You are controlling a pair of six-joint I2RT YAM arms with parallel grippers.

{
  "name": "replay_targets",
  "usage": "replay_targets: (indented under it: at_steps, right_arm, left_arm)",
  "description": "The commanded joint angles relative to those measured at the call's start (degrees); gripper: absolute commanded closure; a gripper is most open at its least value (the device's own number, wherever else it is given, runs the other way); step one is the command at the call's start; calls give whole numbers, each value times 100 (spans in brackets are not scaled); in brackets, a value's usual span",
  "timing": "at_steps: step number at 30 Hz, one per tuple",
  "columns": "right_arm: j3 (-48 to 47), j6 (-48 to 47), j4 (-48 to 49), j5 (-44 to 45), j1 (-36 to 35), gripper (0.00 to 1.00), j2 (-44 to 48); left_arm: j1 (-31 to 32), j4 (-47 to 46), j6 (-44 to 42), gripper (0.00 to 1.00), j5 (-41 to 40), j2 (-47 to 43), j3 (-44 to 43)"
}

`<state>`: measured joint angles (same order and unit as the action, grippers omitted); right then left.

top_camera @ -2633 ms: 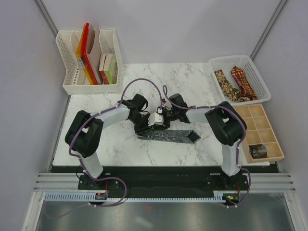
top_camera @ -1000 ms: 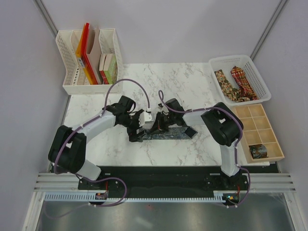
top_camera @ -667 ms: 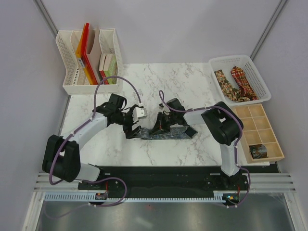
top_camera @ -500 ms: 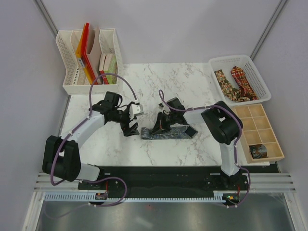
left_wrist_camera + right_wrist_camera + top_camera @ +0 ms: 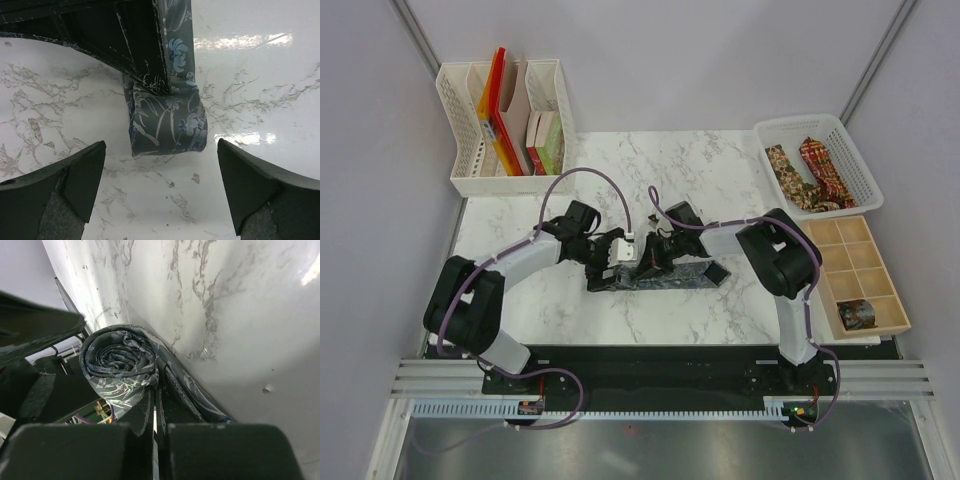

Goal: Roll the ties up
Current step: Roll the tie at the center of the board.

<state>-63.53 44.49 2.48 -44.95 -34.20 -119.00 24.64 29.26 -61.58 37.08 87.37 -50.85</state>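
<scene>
A dark grey-green tie [image 5: 682, 276] lies across the middle of the marble table [image 5: 700, 170], its left end wound into a roll [image 5: 167, 122]. In the right wrist view the roll's [image 5: 122, 365] spiral shows. My right gripper [image 5: 156, 402] is shut, its tips resting against the tie right beside the roll; pinched fabric cannot be made out. In the top view the right gripper [image 5: 646, 262] sits over the roll. My left gripper [image 5: 160, 150] is open just left of the roll, which lies ahead of its fingertips, untouched. Its place in the top view is [image 5: 604, 268].
A white basket [image 5: 855, 160] at the back right holds a brown-gold tie [image 5: 782, 168] and a red tie [image 5: 823, 172]. A wooden compartment tray [image 5: 840, 235] at the right holds one rolled tie [image 5: 856, 314]. A white file rack [image 5: 470, 120] with folders and books stands at the back left.
The left gripper swung away to the left, then came back to the roll's left side, open throughout. The right gripper closed at the roll.
</scene>
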Motion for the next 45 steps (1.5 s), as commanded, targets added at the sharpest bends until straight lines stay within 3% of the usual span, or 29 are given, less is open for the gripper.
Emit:
replay_targets:
  at_steps: [1,6,9,12,20,28,36,42,45]
  right_arm:
    - [104,-301,-503,1199,-184,100,-519]
    - [51,-64,-310,1216,-315,100,-651]
    - [69,182,-90,1208,-360,100,-730]
    - [86,323,94,1173,-403,100,-765]
    - [121,622,349,1181,-474,100,-739]
    - [262,938,692,1006,-474,99,-598]
    - [350,1071,1053,383,-184,78,-107]
    - [402,904,710,127,27,64,332]
    - [438,895,684,83,36,50,492]
  left_arm:
    - [145,-500,-354,0,-411,289,57]
    - [199,-368,-293,14,-684,290,163]
    - [216,-201,-48,34,-466,44,146]
    - [365,-70,285,42,-430,-10,6]
    - [840,-25,1060,46,-649,666,-679]
    - [1165,115,1474,50,-1431,1335,-892]
    - [1139,634,1122,63,-1704,1581,-584]
    - [1113,757,1052,66,-1625,1695,-619]
    - [1087,783,1034,65,-1590,1713,-672]
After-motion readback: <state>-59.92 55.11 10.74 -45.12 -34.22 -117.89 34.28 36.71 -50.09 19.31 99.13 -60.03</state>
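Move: The tie's rolled end sits between the hands: about 3 cm to the right of the open left gripper and 4 cm below it, neither ahead nor back. From the right hand, whose shut fingers are already at its base, the roll is some 3 cm to the left at the same height. The flat strip's middle lies about 7 cm right of the right hand, and the tail end about 16 cm right, both level fore and aft and 1 cm lower. The roll and strip are pushed left some 2.5 cm by the right hand's shut fingers, while the left hand sinks around the roll and closes to about half open, pinching it from both sides. The left hand keeps hold, dipping to about 4 cm below its start and tilting roughly 20 degrees so its fingers point more steeply down. The right fingers then part a little over a third, and that hand backs about 2 cm right, rising slightly. ##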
